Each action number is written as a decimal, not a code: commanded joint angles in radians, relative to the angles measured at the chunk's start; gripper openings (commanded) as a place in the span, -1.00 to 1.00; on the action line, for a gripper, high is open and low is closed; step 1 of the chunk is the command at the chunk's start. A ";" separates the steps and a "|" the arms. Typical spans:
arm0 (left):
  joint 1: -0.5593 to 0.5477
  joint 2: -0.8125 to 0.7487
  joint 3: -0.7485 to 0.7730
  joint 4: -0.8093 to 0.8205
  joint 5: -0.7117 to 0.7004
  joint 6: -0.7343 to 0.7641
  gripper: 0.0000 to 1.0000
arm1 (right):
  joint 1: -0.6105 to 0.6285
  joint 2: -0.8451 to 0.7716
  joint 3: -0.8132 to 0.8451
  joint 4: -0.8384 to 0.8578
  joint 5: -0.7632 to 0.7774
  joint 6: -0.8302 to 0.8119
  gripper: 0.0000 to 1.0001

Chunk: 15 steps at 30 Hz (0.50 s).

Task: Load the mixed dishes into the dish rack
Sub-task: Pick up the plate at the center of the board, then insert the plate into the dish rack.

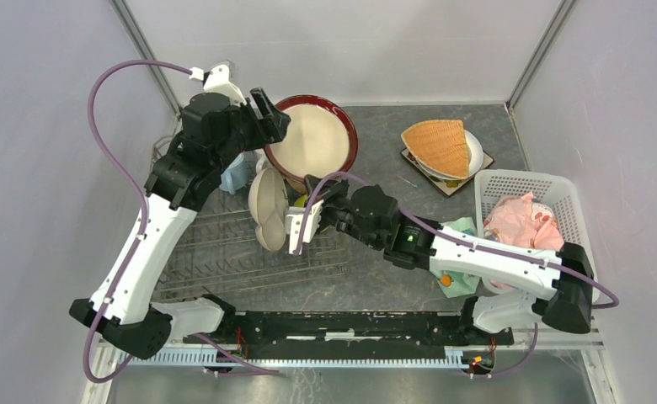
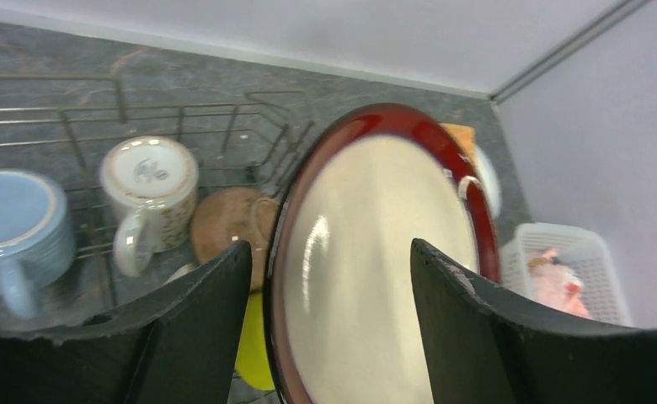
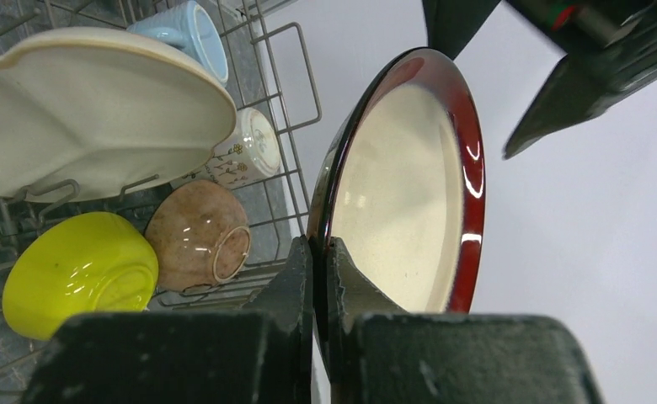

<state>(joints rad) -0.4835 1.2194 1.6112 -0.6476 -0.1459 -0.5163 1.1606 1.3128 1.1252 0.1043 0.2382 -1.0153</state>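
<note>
The red-rimmed plate (image 1: 312,139) stands on edge over the far right end of the dish rack (image 1: 224,252). My right gripper (image 3: 321,252) is shut on its lower rim (image 1: 307,187). At the plate's upper left edge my left gripper (image 2: 329,246) is open, one finger on each side of the rim (image 1: 273,122) and neither pressing it. In the rack are a cream three-section plate (image 3: 98,109), a lime-green bowl (image 3: 77,269), a tan bowl (image 3: 194,244), a white patterned mug (image 2: 148,194) and a light-blue mug (image 2: 13,227).
A woven tan plate (image 1: 436,145) lies on a white plate (image 1: 474,151) at the back right. A white perforated basket (image 1: 527,181) holds a pink cloth (image 1: 519,219). A teal cloth (image 1: 460,227) lies under my right arm.
</note>
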 commanded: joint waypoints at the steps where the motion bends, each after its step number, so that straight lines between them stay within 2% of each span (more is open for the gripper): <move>1: 0.005 -0.009 -0.041 -0.013 -0.136 0.099 0.43 | 0.038 -0.007 0.115 0.250 0.082 -0.153 -1.00; 5: 0.005 -0.033 -0.073 -0.016 -0.176 0.118 0.32 | 0.052 0.019 0.135 0.252 0.087 -0.160 -1.00; 7: 0.005 -0.045 -0.085 -0.010 -0.172 0.119 0.20 | 0.059 0.034 0.144 0.252 0.088 -0.168 -1.00; 11: 0.005 -0.066 -0.099 0.005 -0.140 0.118 -0.42 | 0.067 0.052 0.153 0.253 0.083 -0.164 -1.00; 14: 0.005 -0.089 -0.102 0.011 -0.132 0.119 -0.70 | 0.069 0.060 0.151 0.253 0.067 -0.151 -1.00; 15: 0.005 -0.098 -0.105 0.015 -0.132 0.120 -0.85 | 0.069 0.062 0.149 0.251 0.064 -0.148 -1.00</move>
<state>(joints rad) -0.4717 1.1660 1.5120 -0.6483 -0.2859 -0.4381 1.2213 1.3933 1.1763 0.1345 0.2985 -1.0790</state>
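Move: The plate's centre is about 8 cm to the left hand's right, 3 cm ahead and 6 cm below, with its left rim near the open fingers. Well below that hand in the rack, roughly 28 cm down, the floral mug stands 7 cm ahead and 3 cm left, the blue mug 2 cm ahead and 12 cm left, and the divided plate 8 cm back and 2 cm left. The right hand already grips the near rim, the plate's centre being some 8 cm ahead, 1 cm left and 5 cm above. The left hand slips about 3.5 cm to its left and dips some 3 cm, easing up slightly at the end, while rolling and turning roughly 10 degrees (left side up, counter-clockwise), so that its fingers, wide open at first, come astride the plate's left rim and close on it. The right hand keeps its pinch on the near rim and carries the plate about 2.5 cm left, nearly level and with hardly any turn, slowing to a stop as the left fingers shut. ##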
